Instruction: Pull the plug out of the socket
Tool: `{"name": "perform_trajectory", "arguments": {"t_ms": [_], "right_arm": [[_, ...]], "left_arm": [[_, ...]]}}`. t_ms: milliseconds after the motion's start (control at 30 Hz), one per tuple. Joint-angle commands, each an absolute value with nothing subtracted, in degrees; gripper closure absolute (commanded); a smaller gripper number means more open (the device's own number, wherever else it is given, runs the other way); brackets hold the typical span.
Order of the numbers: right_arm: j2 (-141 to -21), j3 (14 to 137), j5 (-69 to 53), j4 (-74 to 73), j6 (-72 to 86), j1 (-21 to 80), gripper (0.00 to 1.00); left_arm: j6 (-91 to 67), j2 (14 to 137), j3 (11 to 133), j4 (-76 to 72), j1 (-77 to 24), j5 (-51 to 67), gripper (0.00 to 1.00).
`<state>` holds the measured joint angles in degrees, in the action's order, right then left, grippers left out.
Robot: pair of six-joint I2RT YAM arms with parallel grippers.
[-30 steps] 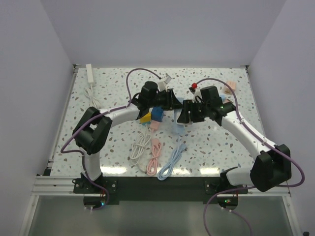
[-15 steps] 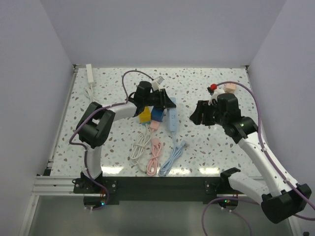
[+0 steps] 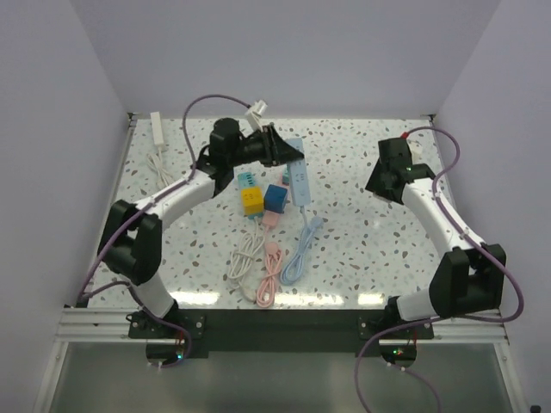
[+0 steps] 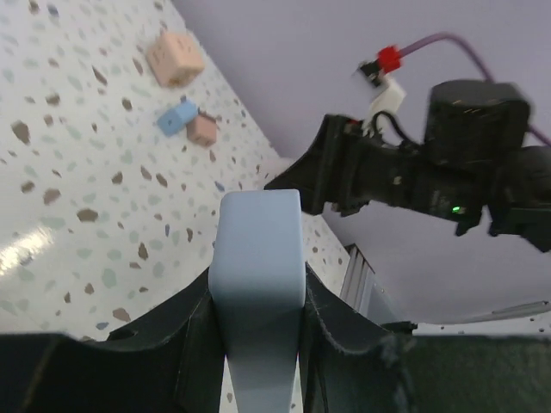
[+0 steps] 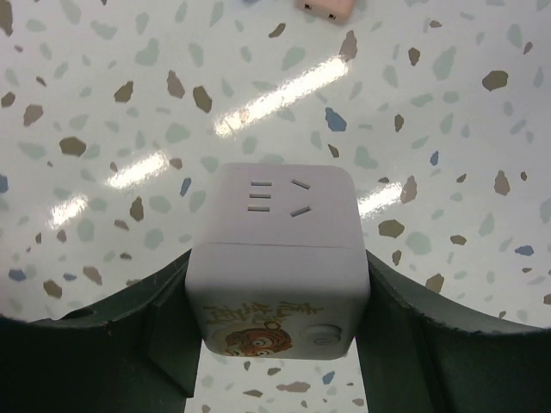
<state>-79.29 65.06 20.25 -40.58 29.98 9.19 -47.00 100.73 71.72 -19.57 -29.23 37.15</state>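
The socket is a light blue power strip (image 3: 300, 182) held up in the air above the table's back middle. My left gripper (image 3: 287, 155) is shut on its far end. In the left wrist view the strip's end (image 4: 258, 249) sits clamped between the fingers of that gripper (image 4: 256, 297). The plug is a pale lilac cube adapter (image 5: 280, 249) with outlet slots on top and a tiger sticker. My right gripper (image 5: 280, 297) is shut on it. From above, the right gripper (image 3: 377, 182) hangs at the right, well apart from the strip, and hides the cube.
A yellow cube (image 3: 252, 200), a blue cube (image 3: 275, 198) and a teal adapter (image 3: 245, 179) sit beside the strip. White (image 3: 245, 258), pink (image 3: 269, 274) and blue (image 3: 297, 254) cables lie near the front. A white strip (image 3: 157, 127) lies back left. A pink cube (image 4: 175, 58) sits near the back right.
The two grippers were together at the centre. The right one has drawn away to the right and back with the cube, while the left has carried the strip's end toward the back.
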Motion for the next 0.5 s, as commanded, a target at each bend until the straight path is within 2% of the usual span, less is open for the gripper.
{"name": "perform_trajectory", "arguments": {"t_ms": [0,100,200,300,333,400,433,467], "right_arm": [[-83.0,70.0,27.2,-39.6,34.6,9.0,1.0],[-87.9,72.5,27.6,-39.6,34.9,8.0,1.0],[-91.3,74.8,27.6,-39.6,34.2,6.9,1.0],[-92.3,75.1,27.7,-38.7,33.6,6.1,1.0],[-92.2,75.0,27.6,-38.2,33.4,6.0,1.0],[-92.3,74.4,27.2,-37.5,33.4,5.7,1.0],[-92.5,74.4,27.0,-37.2,33.4,5.7,1.0],[-92.7,74.4,26.9,-37.1,33.2,5.7,1.0]], "left_arm": [[-50.5,92.4,75.9,-24.3,-22.6,37.8,1.0],[-54.2,91.8,79.1,-23.1,-13.7,38.9,1.0],[-59.7,93.6,84.1,-24.6,-4.4,47.2,1.0],[-81.6,92.7,78.7,-47.8,5.0,51.3,1.0],[-82.6,92.6,77.8,-52.7,9.8,50.5,1.0],[-77.7,92.5,80.8,-43.4,13.6,50.5,1.0],[-67.8,93.2,83.1,-28.6,15.9,49.8,1.0],[-62.0,93.9,86.1,-20.0,16.3,48.9,1.0]]}}
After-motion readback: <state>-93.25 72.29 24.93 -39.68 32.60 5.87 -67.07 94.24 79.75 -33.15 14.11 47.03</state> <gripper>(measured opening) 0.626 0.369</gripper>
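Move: The white strip in the table's far left corner lies about 28 cm ahead of my left hand, 47 cm to its left and some 22 cm below. Nearer my way lie the green strip, 10 cm ahead and 13 cm left, and the yellow cube, 1 cm ahead and 11 cm left. From my right hand the small pink plug is about 14 cm ahead, 9 cm right and 13 cm down; the small blue plug is 16 cm ahead, 7 cm right, and the pink cube 24 cm ahead, 12 cm right. I keep the light-blue strip gripped in my left hand and sweep it fast to the left, about 32 cm, climbing some 16 cm and reaching a little forward, towards the white strip's corner, while the wrist swings roughly 30 degrees counter-clockwise. My right hand, still holding the white cube, eases forward, right and down, 3 to 4 cm each way, towards the small pink and blue plugs, slowing almost to a stop. ##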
